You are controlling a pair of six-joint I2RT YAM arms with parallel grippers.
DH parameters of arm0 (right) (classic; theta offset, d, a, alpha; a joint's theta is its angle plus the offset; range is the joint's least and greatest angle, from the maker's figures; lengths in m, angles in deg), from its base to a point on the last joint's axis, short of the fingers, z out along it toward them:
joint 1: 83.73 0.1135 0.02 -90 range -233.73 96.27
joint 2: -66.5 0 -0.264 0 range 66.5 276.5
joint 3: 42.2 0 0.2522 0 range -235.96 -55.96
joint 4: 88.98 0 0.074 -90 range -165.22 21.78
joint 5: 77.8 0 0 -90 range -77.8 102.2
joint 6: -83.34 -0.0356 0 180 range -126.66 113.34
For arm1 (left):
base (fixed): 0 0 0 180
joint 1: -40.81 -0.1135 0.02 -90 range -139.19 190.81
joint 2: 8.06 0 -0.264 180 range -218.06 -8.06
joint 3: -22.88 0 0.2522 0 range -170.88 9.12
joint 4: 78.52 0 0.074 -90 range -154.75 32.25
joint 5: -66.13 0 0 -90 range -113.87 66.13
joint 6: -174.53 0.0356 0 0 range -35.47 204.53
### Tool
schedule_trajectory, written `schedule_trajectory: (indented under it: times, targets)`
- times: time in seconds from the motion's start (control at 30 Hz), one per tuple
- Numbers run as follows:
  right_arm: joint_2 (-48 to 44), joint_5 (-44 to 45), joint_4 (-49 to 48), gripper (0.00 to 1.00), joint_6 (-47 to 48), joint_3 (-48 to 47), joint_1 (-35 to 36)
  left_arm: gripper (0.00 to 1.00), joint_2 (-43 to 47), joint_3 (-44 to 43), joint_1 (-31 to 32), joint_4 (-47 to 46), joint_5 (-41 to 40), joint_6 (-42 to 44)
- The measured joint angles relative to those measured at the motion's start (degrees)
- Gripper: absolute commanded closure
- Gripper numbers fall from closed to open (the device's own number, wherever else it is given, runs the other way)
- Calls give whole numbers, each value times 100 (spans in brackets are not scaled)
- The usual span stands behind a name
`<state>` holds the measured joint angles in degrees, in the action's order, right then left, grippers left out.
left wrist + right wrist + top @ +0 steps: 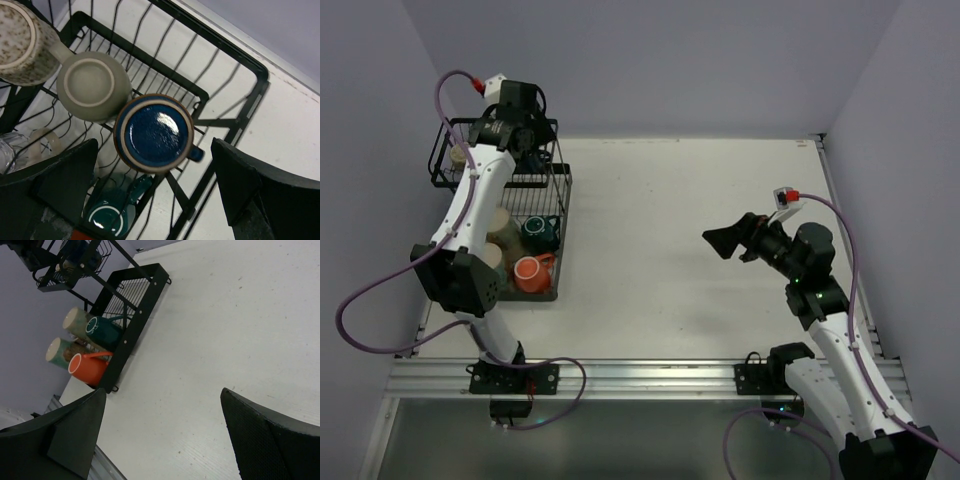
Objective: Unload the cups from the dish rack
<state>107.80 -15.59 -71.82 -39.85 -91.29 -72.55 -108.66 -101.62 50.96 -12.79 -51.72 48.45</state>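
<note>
The black wire dish rack (563,215) stands at the table's far left. My left gripper (527,140) hovers open and empty over its raised basket. In the left wrist view the gripper (155,185) is just above an upside-down dark blue cup (155,132), with a grey-olive cup (92,85) and a speckled cream mug (20,42) beside it. A dark teal cup (110,217) lies below in the lower tray. An orange-red cup (530,272) and the teal cup (538,232) lie in that tray, with beige cups (57,350) beside them. My right gripper (725,240) is open and empty above the table.
The rack's wire rim (235,52) borders the basket close to the blue cup. Purple-grey walls enclose the table at the back and sides. A metal rail (640,375) runs along the near edge. In the right wrist view the rack (142,305) is far from the gripper (165,435).
</note>
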Motion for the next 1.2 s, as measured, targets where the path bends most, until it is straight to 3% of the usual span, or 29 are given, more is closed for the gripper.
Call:
schedule_trajectory:
  times: [0.27,0.57,0.67,0.7,0.9,1.2]
  targets:
    - [111,28,0,1,26,0,142,8,-269,-2,-37,-63,-52,-33]
    - [260,146,2,1,46,0,205,23,-313,0,-35,-94,-79,-31]
    - [310,177,7,1,63,0,205,32,-310,46,-33,-107,-90,-33]
    - [326,186,9,1,68,0,205,40,-310,76,-33,-133,-101,-28]
    - [345,278,20,1,76,0,221,66,-280,96,-26,-153,-105,13]
    - [413,278,22,1,81,0,227,78,-153,96,-26,-149,-79,153]
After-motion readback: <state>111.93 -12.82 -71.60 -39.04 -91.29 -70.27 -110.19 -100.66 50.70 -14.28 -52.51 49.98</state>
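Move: The blue mug sits bottom up on the rack's upper tier, between the left hand's open fingers but lower: about 2 cm ahead, level sideways and 4 cm below. Level with the mug in depth and height, the grey-green cup stands some 8 cm to its left and the speckled mug about 16 cm left. The teal mug is on the lower tier, roughly 15 cm back from the blue one, 3 cm right and 18 cm lower. From the right hand, the blue mug is some 22 cm ahead, 47 cm left and about level. Down some 2 cm and 1 cm forward, the left hand first settles its open fingers around the blue mug, then nearly holds its place while they close by about a third, pinching the mug across its sides; grip effort rises as they stop. With the mug held, it starts up by about 1 cm. The empty right hand sinks about 2 cm, staying open. ##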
